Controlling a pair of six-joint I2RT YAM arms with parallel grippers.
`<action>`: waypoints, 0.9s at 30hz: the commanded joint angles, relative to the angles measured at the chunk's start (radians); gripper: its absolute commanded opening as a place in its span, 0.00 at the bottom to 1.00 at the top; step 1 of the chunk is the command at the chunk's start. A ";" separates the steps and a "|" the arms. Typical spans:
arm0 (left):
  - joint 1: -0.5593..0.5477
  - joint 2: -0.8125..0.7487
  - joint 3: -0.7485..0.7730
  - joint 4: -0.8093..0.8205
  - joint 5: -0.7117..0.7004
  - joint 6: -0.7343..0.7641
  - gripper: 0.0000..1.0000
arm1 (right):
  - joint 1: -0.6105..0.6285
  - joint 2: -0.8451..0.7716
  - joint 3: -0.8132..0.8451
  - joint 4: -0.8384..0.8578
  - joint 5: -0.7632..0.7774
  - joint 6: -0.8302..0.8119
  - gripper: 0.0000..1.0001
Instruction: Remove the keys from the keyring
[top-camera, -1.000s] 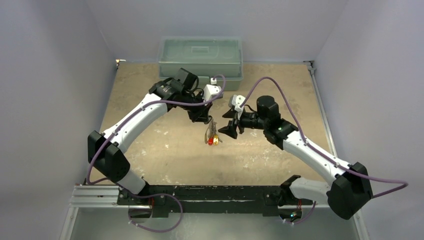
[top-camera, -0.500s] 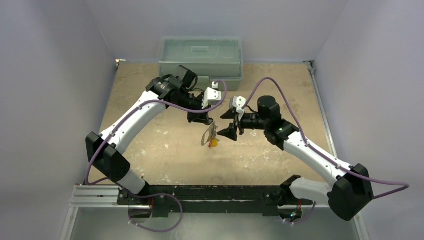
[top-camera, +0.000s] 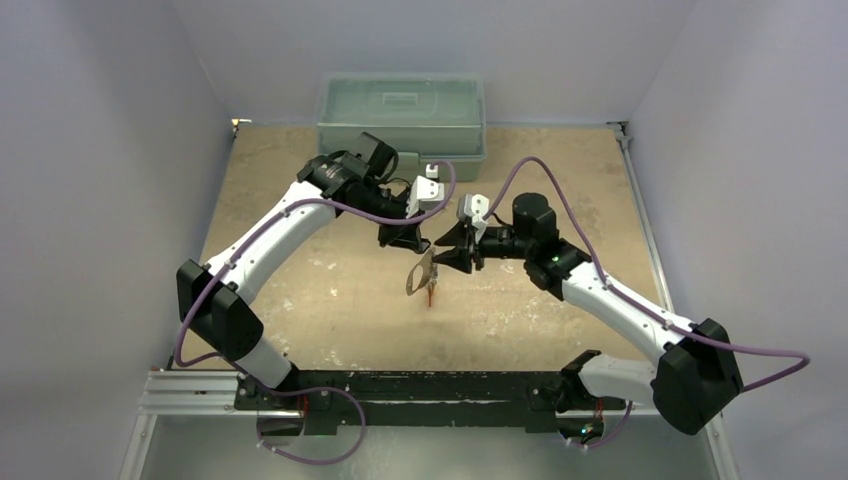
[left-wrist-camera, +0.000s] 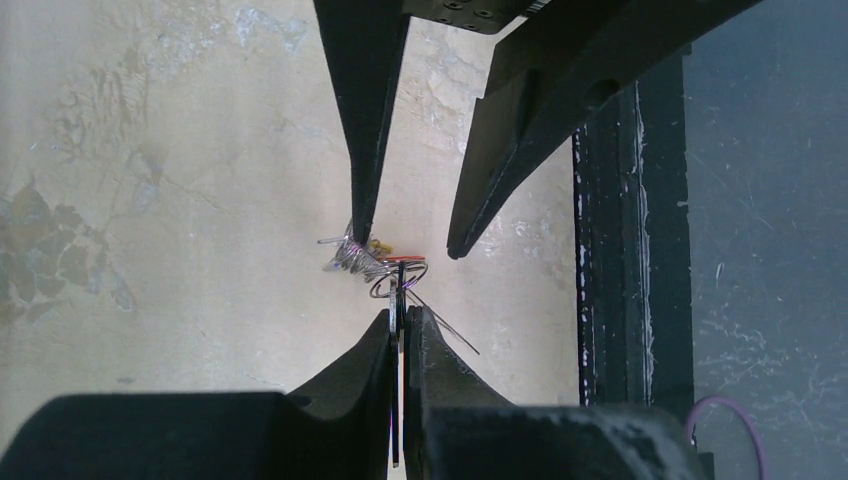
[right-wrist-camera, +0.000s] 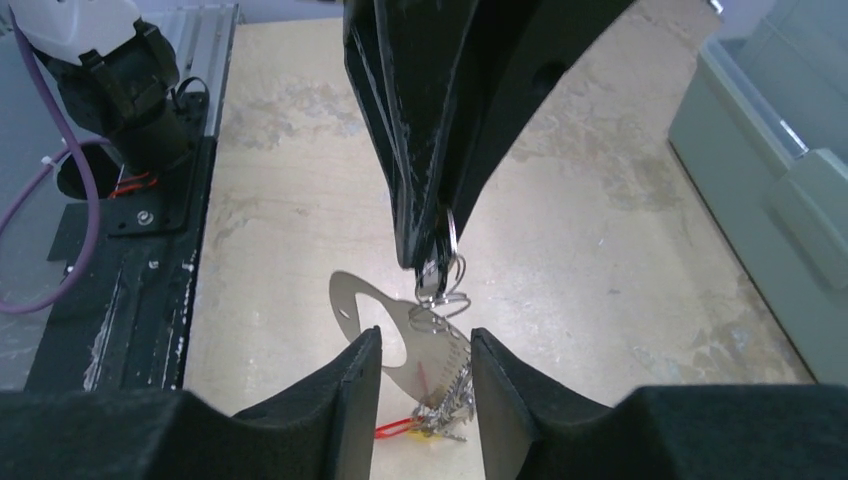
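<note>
The keyring (right-wrist-camera: 352, 298), a flat grey oval loop, hangs tilted above the table (top-camera: 330, 290). Small wire rings (right-wrist-camera: 447, 272) join its top. My left gripper (top-camera: 408, 243) (right-wrist-camera: 421, 258) is shut on those rings, its fingertips (left-wrist-camera: 384, 330) pressed together. The keys (right-wrist-camera: 450, 408) dangle below in a silvery cluster with a red tag (right-wrist-camera: 392, 429), well above the table (top-camera: 430, 296). My right gripper (top-camera: 443, 258) (right-wrist-camera: 425, 340) is open. Its fingers straddle the keyring's lower part and the keys, with the keys right up against one finger. In the left wrist view they (left-wrist-camera: 365, 150) point at the cluster (left-wrist-camera: 350, 258).
A pale green lidded box (top-camera: 402, 112) stands against the back wall. A black rail (top-camera: 420, 385) (left-wrist-camera: 625, 250) runs along the table's near edge. Grey walls close the table on left and right.
My right gripper has stayed at the hanging bunch and its jaws have narrowed around it. The left gripper shifted slightly and the keyring swung and tilted.
</note>
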 joint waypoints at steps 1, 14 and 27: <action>0.006 -0.030 -0.015 0.103 0.039 -0.102 0.00 | -0.002 -0.005 -0.004 0.091 0.006 0.035 0.40; 0.008 -0.025 -0.012 0.132 0.042 -0.154 0.00 | -0.002 0.018 -0.015 0.110 0.015 0.030 0.31; 0.019 -0.045 -0.025 0.149 0.050 -0.177 0.00 | -0.001 0.016 -0.016 0.115 0.006 0.032 0.05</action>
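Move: The keyring's free wire loops, my right hand's target, are only about 1 cm to the left of its fingertips, level with them and neither ahead nor back. Counted from my right hand, the silver carabiner hangs 2 cm back, 3 cm left and 5 cm below; the keys and tags dangle roughly 8 cm beneath, about 1 cm back and 2 cm left. For my left hand, gripping the ring, those loops lie 1 cm right and 1 cm below. With my left hand still gripping the ring, I bring its loops about 1 cm to the right and as much forward, turning some 5 degrees counter-clockwise. My half-open right hand rises about 1 cm and sinks back, easing a little forward and left, while its fingers narrow all through until nearly shut on the loops, to pinch them. ##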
